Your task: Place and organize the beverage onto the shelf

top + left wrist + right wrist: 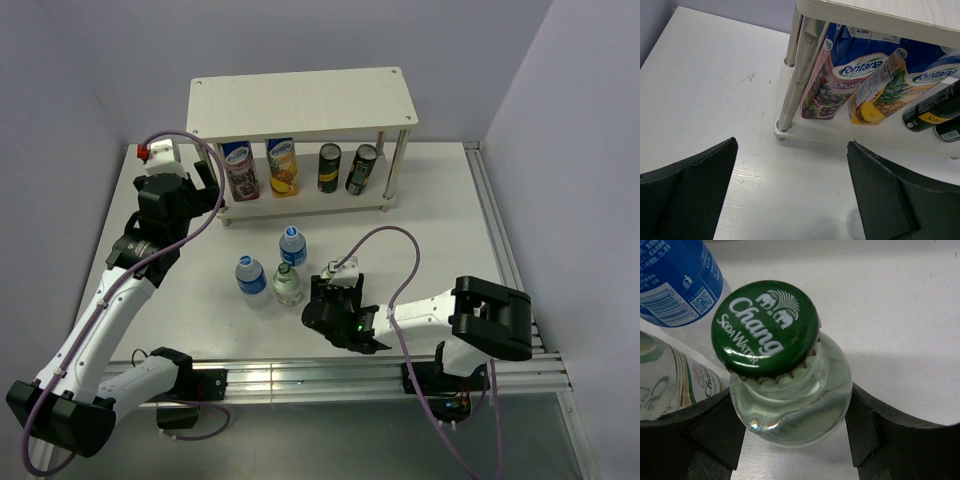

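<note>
My right gripper [796,426] is shut on the shoulder of a green-tinted glass bottle [795,400] with a green cap; a finger presses on each side. In the top view that gripper [330,292] covers the held bottle. Just to its left stand a second glass bottle [288,285] and two blue-labelled plastic bottles [292,244] [250,276]. Two dark cans [329,167] [361,169] stand on the lower board of the shelf [300,100]. My left gripper [792,145] is open and holds nothing, high over the table by the shelf's left front post [790,85].
Two tall printed juice cartons [240,170] [282,167] fill the left half of the lower board. The shelf's top board carries nothing. A metal rail [500,250] runs along the table's right edge. Walls close in behind and on both sides.
</note>
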### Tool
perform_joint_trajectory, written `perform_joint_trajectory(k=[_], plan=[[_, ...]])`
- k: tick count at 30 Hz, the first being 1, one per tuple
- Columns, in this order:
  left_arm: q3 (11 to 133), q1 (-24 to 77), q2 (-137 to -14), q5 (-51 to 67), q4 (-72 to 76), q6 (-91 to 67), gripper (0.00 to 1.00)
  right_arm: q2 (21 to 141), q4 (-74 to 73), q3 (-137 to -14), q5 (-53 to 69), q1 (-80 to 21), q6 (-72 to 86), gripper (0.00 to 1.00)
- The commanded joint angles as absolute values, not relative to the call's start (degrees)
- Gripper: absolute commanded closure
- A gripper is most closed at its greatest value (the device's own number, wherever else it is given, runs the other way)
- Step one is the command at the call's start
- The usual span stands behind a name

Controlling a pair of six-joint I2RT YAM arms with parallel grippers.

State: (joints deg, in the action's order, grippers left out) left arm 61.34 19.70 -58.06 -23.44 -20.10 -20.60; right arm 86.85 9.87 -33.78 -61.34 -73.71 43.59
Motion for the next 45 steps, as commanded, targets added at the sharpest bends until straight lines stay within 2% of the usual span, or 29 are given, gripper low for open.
perform_joint_trajectory(k=[1, 5, 6, 7, 16, 24, 30, 37, 40, 45], plan=[[62.1, 19.7, -57.4, -24.0, -19.3, -19.7, 0.02, 87.0, 10.6, -34.8, -62.2, -73.6, 44.4, 0.53], [62.1, 19.7, -57.5, -23.9, -19.4, -19.8, 0.02, 82.9, 5.9, -36.8, -62.9, -73.7, 44.2, 0.72], [62.1, 19.7, -57.5, -23.9, -19.4, -19.8, 0.02, 81.8, 2.2, -37.6, -63.8, -73.8, 44.2, 0.93], [62.1, 19.7, -57.6, -23.7, -19.4, -19.8, 0.02, 80.7, 0.5, -38.7, -64.3, -74.0, 44.6, 1.0], [62.1, 19.7, -57.0, -23.9, -19.4, -19.8, 0.02, 66.6, -10.5, -53.2, -67.8, -73.8, 33.4, 1.0], [62.1, 19.7, -56.6, -24.0, -19.4, -19.8, 0.02, 64.5, -3.5, -70.0, -65.2, -68.7, 9.2, 1.0], [62.1, 19.4, -56.2, -24.2, -19.5, -19.7, 0.02, 72.2, -5.9, -91.3, -57.8, -58.6, -1.2, 1.0], [61.9, 19.1, -56.0, -24.3, -19.2, -19.7, 0.01, 88.6, -18.4, -120.3, -47.5, -46.0, -1.1, 1.0], [62.0, 18.7, -56.2, -23.8, -19.3, -19.8, 0.01, 94.6, -24.6, -129.6, -43.6, -40.7, 3.1, 1.0], [62.0, 18.5, -56.4, -23.3, -19.2, -19.8, 0.01, 101.6, -27.1, -136.9, -36.3, -33.2, 6.1, 1.0]])
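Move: The right hand already grips the green-capped soda bottle where it stands on the table. The right half of the shelf's top board lies about 33 cm ahead of this hand, 6 cm to the right and 23 cm higher. The second soda bottle stands some 9 cm to the hand's left, about level; the nearer water bottle is 8 cm ahead and 8 cm left; the right-hand can is roughly 28 cm ahead and 7 cm right. From the idle left hand, that board spot is about 21 cm ahead, 26 cm right, at its own height. Keeping the soda bottle pinched between its fingers, the right hand lifts it off the table, first almost straight up, then increasingly forward and a little right, some 45 cm up and 20 cm forward in all, towards the shelf's top board. The fingers tip upward by about 25 degrees and the hand turns slightly clockwise; the climb flattens and just begins to sink. ##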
